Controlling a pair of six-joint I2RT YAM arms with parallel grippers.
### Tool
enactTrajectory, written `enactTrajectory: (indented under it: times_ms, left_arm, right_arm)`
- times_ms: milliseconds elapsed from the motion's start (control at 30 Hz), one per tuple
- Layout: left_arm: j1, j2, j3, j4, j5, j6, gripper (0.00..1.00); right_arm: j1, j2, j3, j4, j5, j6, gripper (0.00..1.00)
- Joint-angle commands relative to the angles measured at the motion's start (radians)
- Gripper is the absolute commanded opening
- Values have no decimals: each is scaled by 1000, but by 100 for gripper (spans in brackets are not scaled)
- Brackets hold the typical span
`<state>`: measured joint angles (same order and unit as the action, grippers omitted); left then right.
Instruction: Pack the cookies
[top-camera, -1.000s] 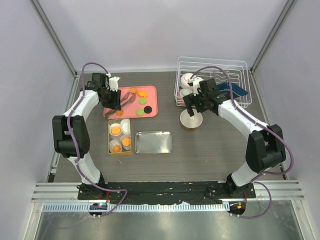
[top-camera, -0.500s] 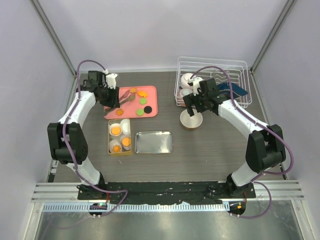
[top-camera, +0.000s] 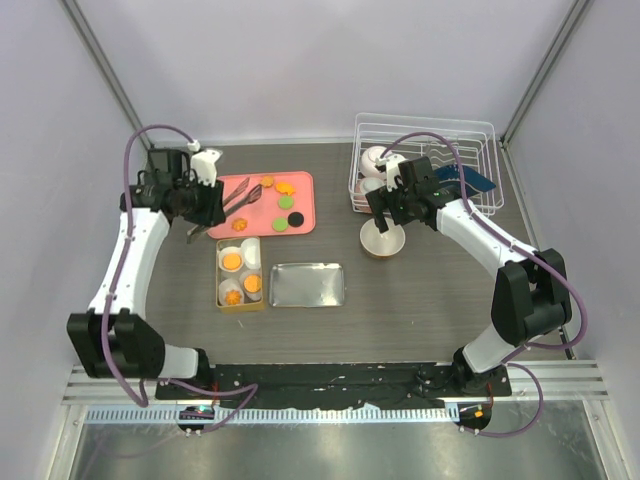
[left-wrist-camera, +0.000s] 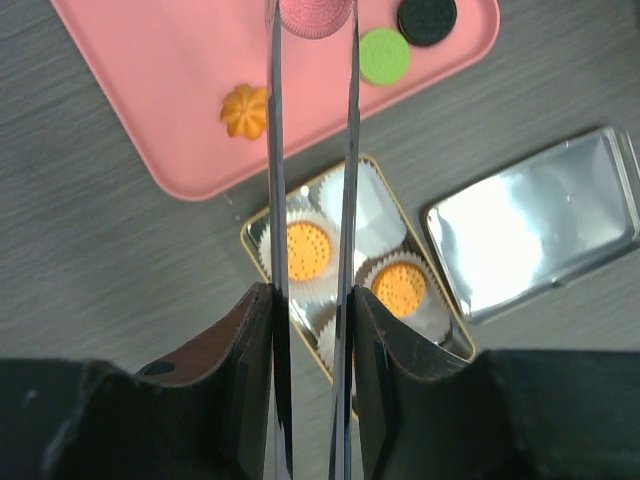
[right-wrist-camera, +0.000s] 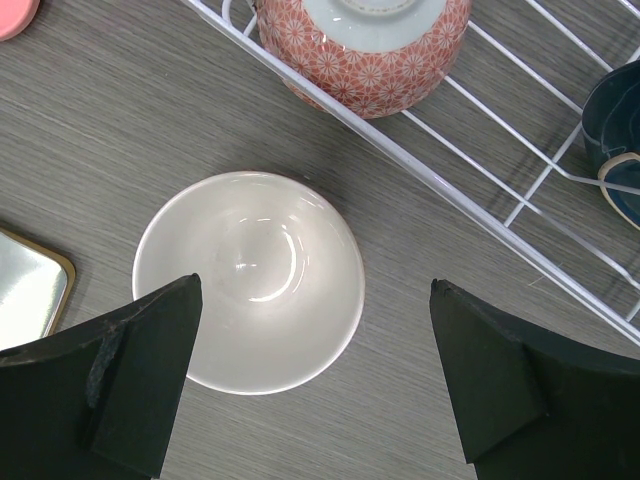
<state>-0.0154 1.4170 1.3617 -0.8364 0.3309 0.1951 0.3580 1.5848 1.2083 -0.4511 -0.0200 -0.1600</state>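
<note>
My left gripper (top-camera: 205, 205) is shut on metal tongs (left-wrist-camera: 272, 200), whose tips pinch a pink cookie (left-wrist-camera: 315, 15) over the pink tray (left-wrist-camera: 150, 70). An orange flower cookie (left-wrist-camera: 245, 110), a green cookie (left-wrist-camera: 384, 55) and a black cookie (left-wrist-camera: 427, 17) lie on the tray. In the top view the tray (top-camera: 300, 228) holds several cookies. The gold tin (top-camera: 240, 273) has white paper cups, with orange cookies (left-wrist-camera: 308, 250) in them. My right gripper (right-wrist-camera: 315, 283) is open and empty above a white bowl (right-wrist-camera: 250, 280).
The tin's silver lid (top-camera: 307, 285) lies right of the tin. A white wire dish rack (top-camera: 425, 165) at the back right holds a red patterned bowl (right-wrist-camera: 365, 50) and a dark blue dish (right-wrist-camera: 615, 140). The white bowl (top-camera: 383, 240) stands in front of the rack.
My left arm has swung left and up, pulling the tongs towards the tray's left edge. The right arm has not moved.
</note>
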Motion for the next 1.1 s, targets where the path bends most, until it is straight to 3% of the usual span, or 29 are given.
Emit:
enactTrajectory:
  times_ms: [0, 433, 1067]
  left_arm:
    - [41, -147, -62, -150, 20, 89, 20]
    - [49, -398, -225, -279, 0, 181, 22]
    - [49, -365, -334, -170, 31, 168, 24]
  right_arm:
    - [4, -17, 40, -1, -8, -10, 100]
    - [10, -16, 43, -5, -12, -7, 100]
    - [10, -14, 43, -5, -9, -9, 100]
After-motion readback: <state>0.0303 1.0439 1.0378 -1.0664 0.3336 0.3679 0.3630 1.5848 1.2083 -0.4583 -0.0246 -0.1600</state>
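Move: The left hand grips the tongs with the pink cookie in their tips. The empty paper liner lies about 4 cm back, 5 cm right and 19 cm below the hand. At that same depth, the round yellow cookie in the box sits 6 cm back, straight behind the hand; the second yellow cookie 12 cm back and 5 cm right; the flower cookie 16 cm back, also straight behind. From the right hand the liner lies some 34 cm left, 5 cm back, 12 cm down. Back towards the base, quickly at first, the left hand draws the tongs some 13 cm from over the pink tray to over the cookie box, then sinks about 4 cm as it slows, bringing the held pink cookie towards the empty liner. The wrist tips a little further down, under 10 degrees, and the fingers keep their hold on the tongs. ##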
